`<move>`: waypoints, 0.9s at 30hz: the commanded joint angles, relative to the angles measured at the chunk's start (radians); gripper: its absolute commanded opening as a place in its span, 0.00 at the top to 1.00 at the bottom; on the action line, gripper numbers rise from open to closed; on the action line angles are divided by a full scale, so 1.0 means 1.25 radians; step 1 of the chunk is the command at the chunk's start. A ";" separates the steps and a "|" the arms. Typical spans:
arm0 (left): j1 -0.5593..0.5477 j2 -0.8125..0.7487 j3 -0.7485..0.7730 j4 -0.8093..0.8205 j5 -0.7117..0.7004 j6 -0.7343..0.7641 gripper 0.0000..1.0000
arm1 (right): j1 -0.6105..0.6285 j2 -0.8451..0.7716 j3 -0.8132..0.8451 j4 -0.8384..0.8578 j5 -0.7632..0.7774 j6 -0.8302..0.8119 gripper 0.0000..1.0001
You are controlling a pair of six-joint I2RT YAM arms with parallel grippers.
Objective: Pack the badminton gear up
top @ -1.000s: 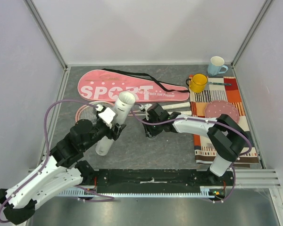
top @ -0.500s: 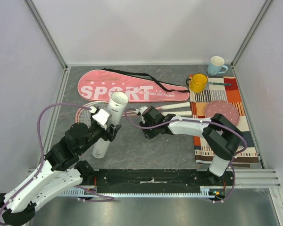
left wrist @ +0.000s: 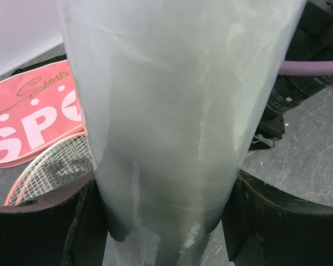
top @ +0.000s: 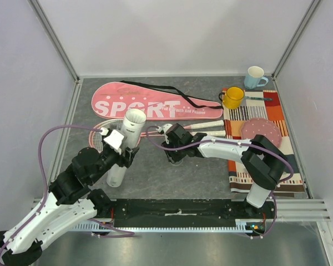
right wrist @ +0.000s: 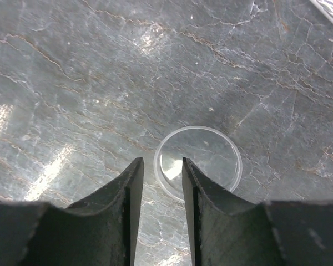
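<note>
My left gripper is shut on the long white tube and holds it tilted, open end up, its lower end near the table. The tube fills the left wrist view. My right gripper is narrowly open and points down at a clear round lid lying flat. One finger is over the lid, the other is outside its left rim. The pink "SPORT" bag lies at the back. The rackets' pink heads lie behind the tube, and a white handle shows right of it. No shuttlecocks show.
A striped orange cloth lies at the right with a pink disc on it. A yellow cup and a pale blue cup stand at its far end. The bag's black strap trails towards the yellow cup.
My left arm has carried the tube to the left and stood it more upright. My right gripper has moved a little to the left over the table.
</note>
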 commanded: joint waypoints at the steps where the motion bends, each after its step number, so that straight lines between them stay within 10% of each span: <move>1: -0.004 -0.032 0.014 0.049 -0.030 -0.021 0.89 | 0.001 -0.022 0.024 0.001 -0.025 0.008 0.60; 20: -0.003 -0.017 0.007 0.053 -0.013 -0.018 0.89 | 0.028 0.050 0.019 0.019 0.029 0.002 0.71; 27: -0.003 -0.008 0.003 0.055 -0.009 -0.015 0.88 | 0.041 0.039 0.011 0.003 0.112 0.011 0.91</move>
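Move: The clear tube lid lies flat on the table about 2 cm ahead of the right hand, some 1 cm to its right and 3 cm below, with the half-open fingertips over its left rim. From that hand, the racket handles lie some 17 cm ahead and 14 cm to the right, 2 cm lower; the held shuttlecock tube is about 17 cm left, 3 cm back and 20 cm higher. From the left hand, the lid is roughly 6 cm ahead, 18 cm right and 24 cm below. Its fingertips come down at the clear lid's left rim and narrow on it: the right hand sinks about 2 cm, easing back by half a centimetre, while the fingers close from nearly half open to almost shut, in two stages either side of the descent. The left hand stays in place and keeps its grip on the tube. ##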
